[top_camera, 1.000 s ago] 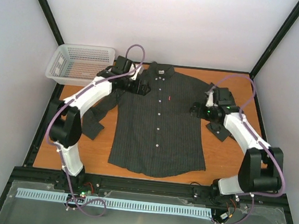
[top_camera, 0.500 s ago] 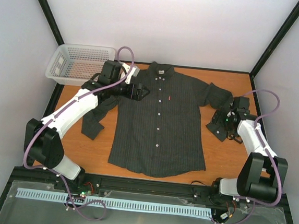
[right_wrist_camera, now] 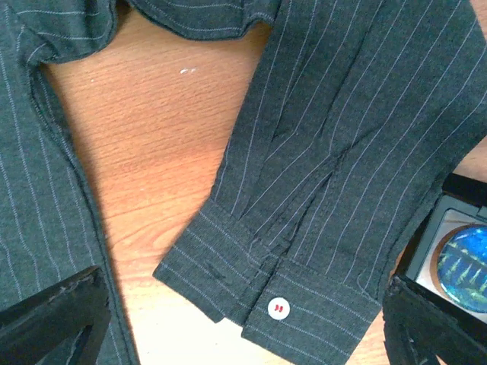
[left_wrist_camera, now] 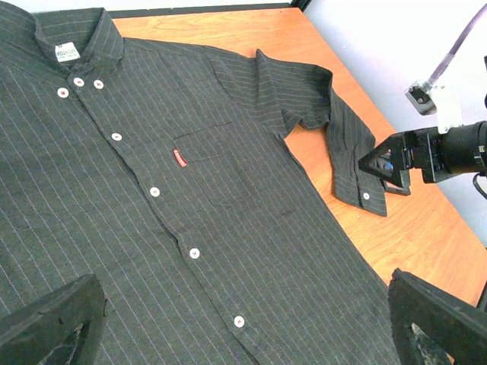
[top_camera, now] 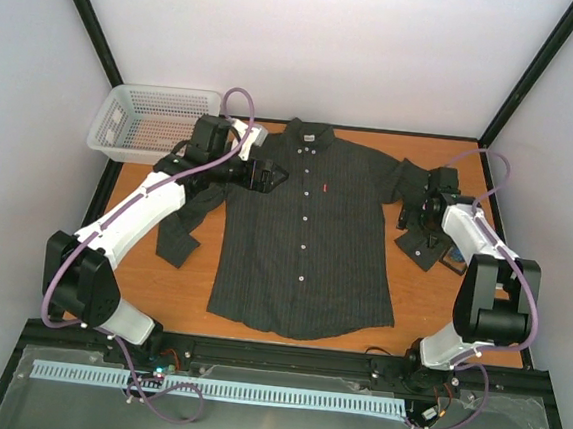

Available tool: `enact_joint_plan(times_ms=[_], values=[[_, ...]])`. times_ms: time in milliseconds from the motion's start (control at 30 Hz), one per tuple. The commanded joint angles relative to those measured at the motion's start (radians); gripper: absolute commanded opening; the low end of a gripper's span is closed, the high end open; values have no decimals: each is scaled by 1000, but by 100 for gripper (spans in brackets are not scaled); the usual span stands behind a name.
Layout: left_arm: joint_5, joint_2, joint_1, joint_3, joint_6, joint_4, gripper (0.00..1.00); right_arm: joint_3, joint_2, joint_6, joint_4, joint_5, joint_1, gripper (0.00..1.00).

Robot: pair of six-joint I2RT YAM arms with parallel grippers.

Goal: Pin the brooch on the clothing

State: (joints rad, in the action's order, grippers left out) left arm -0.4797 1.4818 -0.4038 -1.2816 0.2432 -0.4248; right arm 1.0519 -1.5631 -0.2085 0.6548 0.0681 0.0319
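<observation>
The clothing (top_camera: 305,236), a dark pinstriped shirt with white buttons and a red chest tag (left_wrist_camera: 179,158), lies flat on the table, collar at the far side. The brooch (right_wrist_camera: 466,266), a round blue disc, sits in a small black box (top_camera: 452,259) beside the right sleeve's cuff (right_wrist_camera: 274,296). My right gripper (right_wrist_camera: 243,293) hovers open over that cuff and its white button, with the brooch just outside its right finger (right_wrist_camera: 434,327). Over the shirt's left shoulder my left gripper (top_camera: 262,174) stands open, holding nothing, and looks across the shirt front (left_wrist_camera: 243,304).
A white mesh basket (top_camera: 154,123) stands at the far left corner of the orange table (top_camera: 140,282). The shirt's left sleeve (top_camera: 180,230) lies folded beneath the left arm. Grey walls and black frame posts close in the table.
The right gripper has swung right, from the shirt's right side to above the sleeve cuff by the box. The left arm's elbow dropped outward; its gripper stayed near the left shoulder.
</observation>
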Motion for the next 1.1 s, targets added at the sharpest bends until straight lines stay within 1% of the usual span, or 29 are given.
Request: enact_joint_plan(times_ms=[0,100,200,467,567,633,800,933,1000,1067], values=[[-1,6,2,-16,-7,16,100,63,-43,66,48,58,0,94],[15,14,3,-18,-11,13,100,70,-82,49,78,-8,-22,89],[25,22,4,-16,-15,14,100,69,-127,35,95,-8,-69,85],[33,35,3,-9,-17,20,100,52,-193,35,71,-51,-75,72],[44,35,3,-9,-21,16,100,59,-228,38,60,-32,-78,65],[47,34,3,-6,-22,18,100,57,-250,36,56,-20,-78,58],[45,26,3,-5,-22,19,100,61,-288,19,52,15,-96,55],[34,24,3,-4,-21,21,100,62,-300,4,51,39,-99,36],[32,18,3,-3,-21,24,100,65,-288,0,53,50,-101,23],[34,15,3,-2,-22,24,100,75,-258,0,60,61,-101,7]])
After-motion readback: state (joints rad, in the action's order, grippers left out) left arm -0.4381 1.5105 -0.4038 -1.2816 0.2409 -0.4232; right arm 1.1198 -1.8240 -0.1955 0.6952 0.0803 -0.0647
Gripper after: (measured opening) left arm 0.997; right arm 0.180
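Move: The left edge of the sleeve cuff lies about 3 cm to the left of my right hand, level with it fore and aft and some 7 cm below. The cuff button is roughly 2 cm back and 1 cm to the right, the shirt body's side edge about 8 cm straight left, and the brooch in its box some 11 cm right and 2 cm back. From my left hand, that cuff edge is about 34 cm to the right, 13 cm back and 25 cm down. My right hand drops about 7 cm onto the cuff, slipping some 3 cm left on the way and then going straight down. Its fingers tip more upright, by about 15 degrees, and narrow all the while. At the bottom they close almost shut, pinching the cloth at the cuff's left edge, just left of the button. ##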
